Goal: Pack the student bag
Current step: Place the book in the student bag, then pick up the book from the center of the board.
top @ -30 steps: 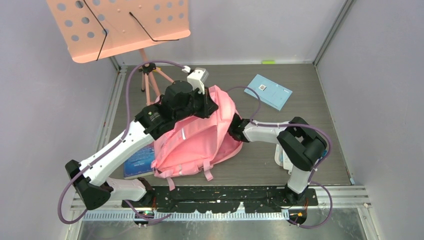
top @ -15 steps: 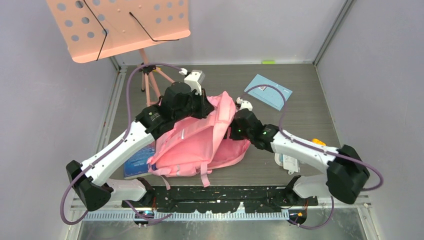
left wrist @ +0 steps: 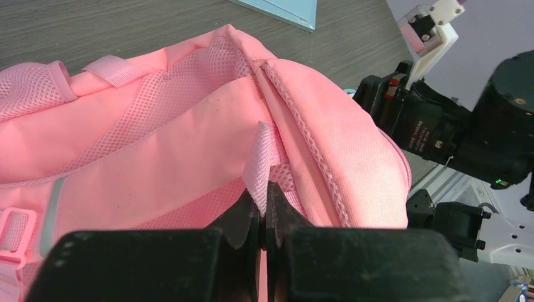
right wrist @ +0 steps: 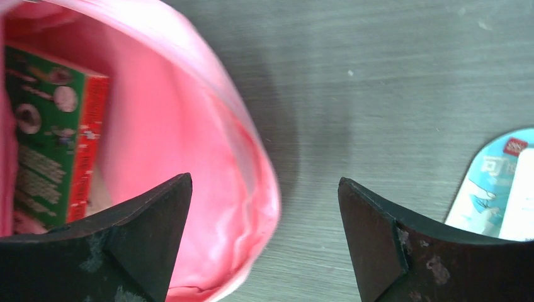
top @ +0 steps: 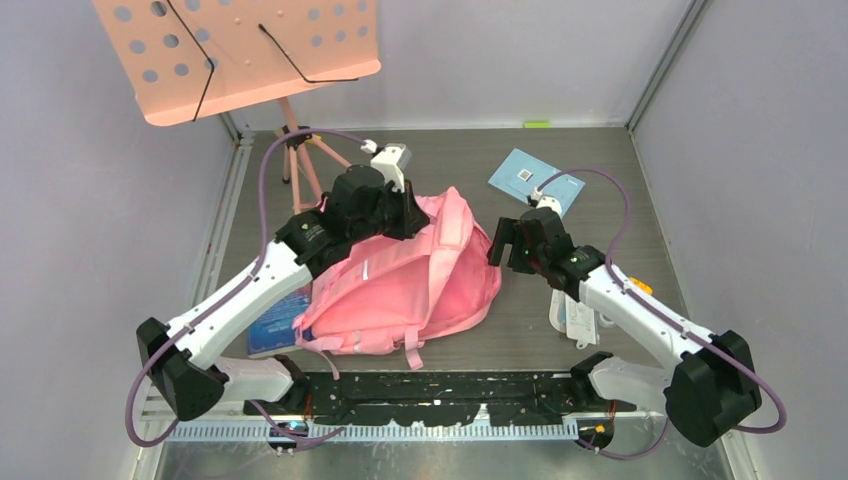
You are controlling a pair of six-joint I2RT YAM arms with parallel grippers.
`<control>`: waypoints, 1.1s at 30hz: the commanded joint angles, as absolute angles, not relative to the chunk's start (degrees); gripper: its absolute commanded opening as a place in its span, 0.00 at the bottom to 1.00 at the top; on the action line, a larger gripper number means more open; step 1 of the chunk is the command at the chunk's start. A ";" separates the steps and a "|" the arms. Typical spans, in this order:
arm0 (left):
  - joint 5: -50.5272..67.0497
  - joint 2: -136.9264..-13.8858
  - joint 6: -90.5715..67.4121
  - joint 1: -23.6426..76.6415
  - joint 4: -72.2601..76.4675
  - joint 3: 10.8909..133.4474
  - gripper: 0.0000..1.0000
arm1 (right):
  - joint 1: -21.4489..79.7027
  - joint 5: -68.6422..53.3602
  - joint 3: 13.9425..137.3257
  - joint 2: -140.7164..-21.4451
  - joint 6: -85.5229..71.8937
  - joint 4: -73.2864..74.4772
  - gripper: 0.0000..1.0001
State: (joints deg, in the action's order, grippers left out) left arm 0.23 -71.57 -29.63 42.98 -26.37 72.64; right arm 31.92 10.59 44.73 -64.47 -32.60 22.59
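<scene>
The student bag (top: pixel 400 285) lies in the middle of the table, pink, its open top facing right. My left gripper (top: pixel 418 212) is shut on a pink mesh flap at the bag's upper edge (left wrist: pixel 264 163), holding it up; in the left wrist view the fingers (left wrist: pixel 249 214) pinch the fabric. My right gripper (top: pixel 508 240) hovers open just right of the opening with nothing between its jaws. The right wrist view shows the bag's pink rim (right wrist: pixel 245 157) below the gripper (right wrist: pixel 264 178), and a green and red book (right wrist: pixel 50 138) inside the bag.
A light blue booklet (top: pixel 535 180) lies on the table at the back right. A blue book (top: pixel 280 325) sticks out from under the bag's left side. A blue and white packet (top: pixel 575 318) lies by the right arm. A salmon music stand (top: pixel 240 55) rises at the back left.
My right gripper has drawn out of the bag's opening to the right and opened wide. The bag's top has sagged and spread. The left gripper has kept its hold.
</scene>
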 commanded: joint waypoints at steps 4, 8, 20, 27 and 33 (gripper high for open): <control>-0.26 -74.26 -27.14 41.84 -25.31 72.92 0.00 | 26.61 -4.92 41.00 -69.45 -31.44 18.08 0.92; -0.26 -75.87 -25.95 41.88 -25.88 73.52 0.00 | 26.41 -8.95 39.53 -71.48 -33.45 12.33 0.92; 5.78 -82.40 -22.11 41.97 -19.12 74.25 0.00 | 19.77 -5.52 40.98 -83.28 -36.93 8.44 0.29; 5.10 -89.75 -17.59 43.85 -19.01 79.24 0.00 | 13.45 3.28 43.04 -79.46 -34.92 13.68 0.00; 3.98 -90.65 -16.93 43.86 -19.18 79.09 0.43 | 8.89 11.19 45.91 -77.50 -31.89 18.21 0.00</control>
State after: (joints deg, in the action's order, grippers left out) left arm 7.86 -91.20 -20.23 44.77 -18.55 78.19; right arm 12.78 -2.33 42.63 -80.09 -35.55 14.22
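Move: The student bag's right-hand rim, where the right fingers will shut, lies about 10 cm below the open right gripper and only 1 cm ahead. The green book inside the bag is some 14 cm left of that hand and 2 cm ahead; the white pack on the table is roughly 18 cm right and 9 cm back. From the left hand, which already holds a webbing loop of the bag, that rim is about 19 cm right, level fore and aft, and some 22 cm below. The bag's rim is pinched by the right hand, which sinks about 10 cm with its fingers tipping down, closes, then draws the rim right and forward with a rise of some 3 cm, turning clockwise. Still holding the loop, the left hand eases down and right, about 7 cm each way, with a little forward, then begins to part its fingers. ##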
